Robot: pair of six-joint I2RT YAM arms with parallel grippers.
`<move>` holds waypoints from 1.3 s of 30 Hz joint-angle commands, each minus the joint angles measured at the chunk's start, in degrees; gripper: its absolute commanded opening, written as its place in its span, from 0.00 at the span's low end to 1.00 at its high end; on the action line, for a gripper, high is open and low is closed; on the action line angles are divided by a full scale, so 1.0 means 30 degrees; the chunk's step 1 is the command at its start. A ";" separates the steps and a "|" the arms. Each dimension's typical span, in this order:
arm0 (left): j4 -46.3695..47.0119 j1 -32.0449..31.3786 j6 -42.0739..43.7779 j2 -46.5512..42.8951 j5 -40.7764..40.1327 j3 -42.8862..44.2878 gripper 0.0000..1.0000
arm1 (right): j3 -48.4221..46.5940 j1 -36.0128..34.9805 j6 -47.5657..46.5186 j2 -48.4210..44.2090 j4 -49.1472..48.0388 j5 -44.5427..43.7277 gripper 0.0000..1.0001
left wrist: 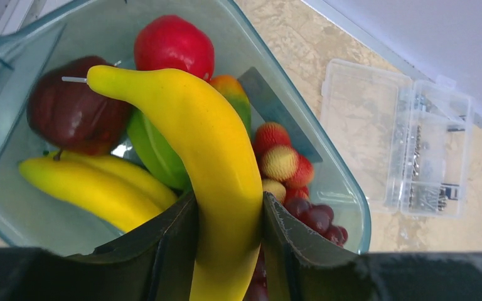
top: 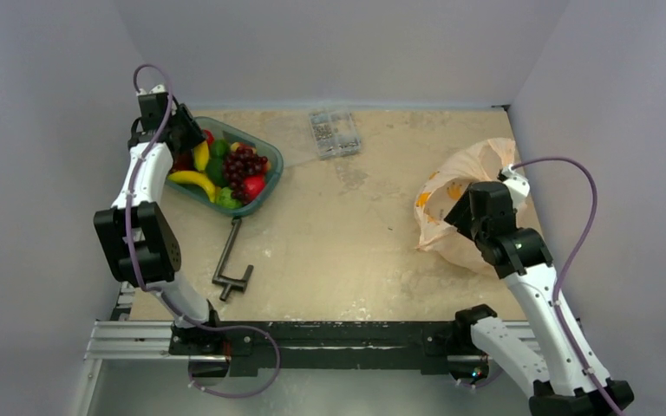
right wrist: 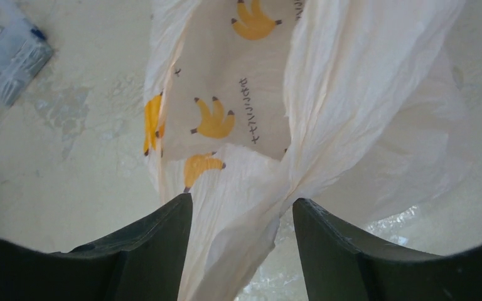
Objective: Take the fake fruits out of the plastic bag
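My left gripper [left wrist: 229, 199] is shut on a yellow banana [left wrist: 213, 138] and holds it over the teal tray [left wrist: 351, 207]. In the tray lie the other fake fruits: a red apple [left wrist: 174, 44], a dark red apple [left wrist: 72, 113], a second banana [left wrist: 94, 185], a red-yellow bunch [left wrist: 279, 160] and grapes [left wrist: 317, 219]. At the right of the table lies the plastic bag [top: 473, 165], crumpled. Over it my right gripper [right wrist: 241, 200] stands open, with a loose fold of the bag [right wrist: 364, 94] hanging between the fingers. Only the printed bananas show inside the bag.
A clear box of small parts [top: 334, 133] sits at the back centre, just beyond the tray. A grey metal clamp [top: 231, 264] lies near the front left. Grey walls close in the table on three sides.
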State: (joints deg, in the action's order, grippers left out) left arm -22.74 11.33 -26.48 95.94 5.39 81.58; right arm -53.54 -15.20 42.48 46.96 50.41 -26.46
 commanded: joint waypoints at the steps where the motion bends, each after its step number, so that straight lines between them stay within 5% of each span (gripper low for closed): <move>1: -0.0705 0.0627 0.1263 0.2198 0.1297 0.2546 0.43 | 0.0200 0.0065 -0.1874 -0.0746 -0.2005 0.2522 0.63; 9: -0.1890 0.1138 0.0911 0.4774 0.2038 0.4216 0.54 | -0.0452 0.0058 -0.3286 -0.1143 -0.2282 0.4371 0.75; 16: -0.1515 0.1144 0.0473 0.2513 0.2967 0.2805 0.60 | -0.0894 0.0058 -0.4301 -0.1460 -0.2234 0.5552 0.82; 20: -0.1716 0.0967 0.0068 0.0267 0.4790 0.1534 0.60 | -0.1607 0.0057 -0.4776 -0.1455 -0.1934 0.5642 0.87; 22: -0.1814 0.0453 -0.0004 -0.0955 0.5650 0.0817 0.60 | -0.1966 0.0057 -0.5039 -0.1520 -0.1911 0.5598 0.98; 39: -0.2037 -0.7080 -0.0055 -1.4121 0.8376 -0.2785 0.69 | -0.5522 0.0030 -0.6964 -0.3202 -0.1456 0.4360 0.99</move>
State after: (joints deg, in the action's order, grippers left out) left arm -30.96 -7.86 -25.36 63.26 27.00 74.24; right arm -65.45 -15.20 23.66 39.62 46.30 -11.09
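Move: The left hand, still holding the banana, is above the teal bin, whose middle lies about 14 cm below and 4 cm to its right. In the bin the red tomato sits about 9 cm ahead and 4 cm left, the dark apple 2 cm ahead and 11 cm left, and the grapes level ahead, 12 cm right. The right hand's half-open fingers are still around a fold of the plastic bag, whose middle is some 9 cm ahead, 7 cm right and 12 cm below. Left hand sinks 6 cm, frees banana, retreats right, back, up; right hand opens, rises 12 cm from bag. ##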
